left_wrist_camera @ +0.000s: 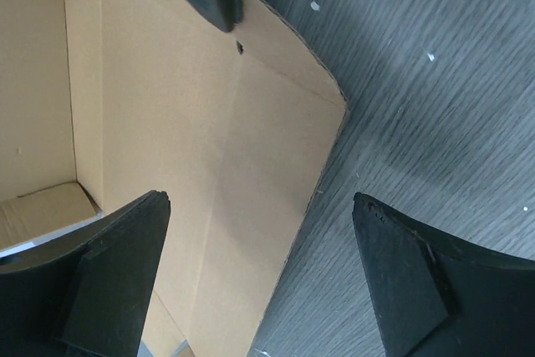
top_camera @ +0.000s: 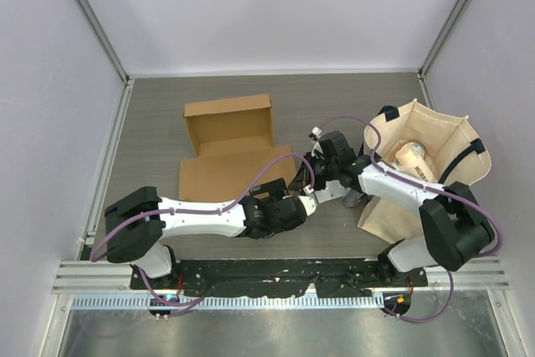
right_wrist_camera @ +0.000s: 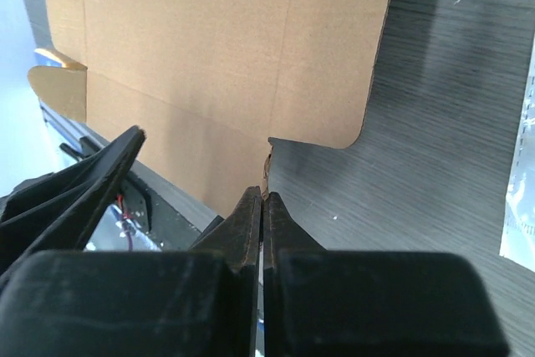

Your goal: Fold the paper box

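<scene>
The paper box point(top_camera: 230, 135) is brown cardboard at the table's middle, its far part folded up into a shallow tray and a flat flap reaching toward me. My right gripper point(top_camera: 313, 160) is at that flap's right corner. In the right wrist view its jaws point(right_wrist_camera: 262, 192) are pressed together on the flap's edge of the paper box point(right_wrist_camera: 217, 48). My left gripper point(top_camera: 305, 198) hovers just in front of it, open. In the left wrist view the left gripper point(left_wrist_camera: 259, 201) straddles the rounded flap edge of the paper box point(left_wrist_camera: 192, 123), with nothing gripped.
A beige tote bag point(top_camera: 426, 169) with dark handles lies at the right, a pale packet point(top_camera: 410, 155) inside it. Pale walls enclose the grey table on three sides. The two arms cross close together near the flap corner.
</scene>
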Tool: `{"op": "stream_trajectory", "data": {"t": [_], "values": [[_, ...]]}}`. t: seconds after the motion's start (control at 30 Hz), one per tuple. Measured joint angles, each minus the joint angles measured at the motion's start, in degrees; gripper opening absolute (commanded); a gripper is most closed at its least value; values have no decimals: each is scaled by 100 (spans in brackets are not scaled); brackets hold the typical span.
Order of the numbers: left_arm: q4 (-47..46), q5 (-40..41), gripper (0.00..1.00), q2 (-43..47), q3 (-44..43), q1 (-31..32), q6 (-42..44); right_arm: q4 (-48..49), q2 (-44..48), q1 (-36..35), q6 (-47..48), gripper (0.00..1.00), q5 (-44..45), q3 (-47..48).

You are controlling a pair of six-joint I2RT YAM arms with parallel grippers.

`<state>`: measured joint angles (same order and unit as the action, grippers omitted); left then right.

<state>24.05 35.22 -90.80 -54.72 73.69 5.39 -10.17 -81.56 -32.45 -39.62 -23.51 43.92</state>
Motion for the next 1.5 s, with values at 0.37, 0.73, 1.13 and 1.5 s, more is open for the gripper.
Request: {"op": "stream_trajectory", "data": {"t": [0.37,0.73,1.13,1.5], "values": [[-229,872,30,-411,83,17,422,-142,420,173,-127,9,-330,35],[-413,1281,0,22,79,81,557,-719,1860,979,608,86,822,605],[-269,341,0,1342,-358,-975,-568,-1021,3475,970,1519,86,2618,835],[1502,-787,0,1467,-3010,-3373,-4155,-839,2828,479,1871,86,1832,195]]}}
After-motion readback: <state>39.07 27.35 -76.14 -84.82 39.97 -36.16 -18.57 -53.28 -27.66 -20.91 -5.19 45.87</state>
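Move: The left hand is wide open at the box board's near right corner; the free edge of the near flap lies about 2 cm ahead and 1 cm below, level sideways. From there the box's raised back wall stands some 12 cm ahead and 11 cm left, at about hand height. The right hand already pinches that flap's right end, right at its fingertips; the plastic sheet lies about 7 cm right, 1 cm back and 7 cm below it, the can roughly 13 cm right, 4 cm back and 2 cm below. The left hand edges forward a couple of centimetres and pinches the flap shut between its fingers, while the right eases up a little, then opens, lets go and backs off up and to the right, finally sinking and drifting back left. Keeping its pinch, the left lifts about 24 cm, then also swings forward and left, turning strongly counter-clockwise with its left side dropping. ##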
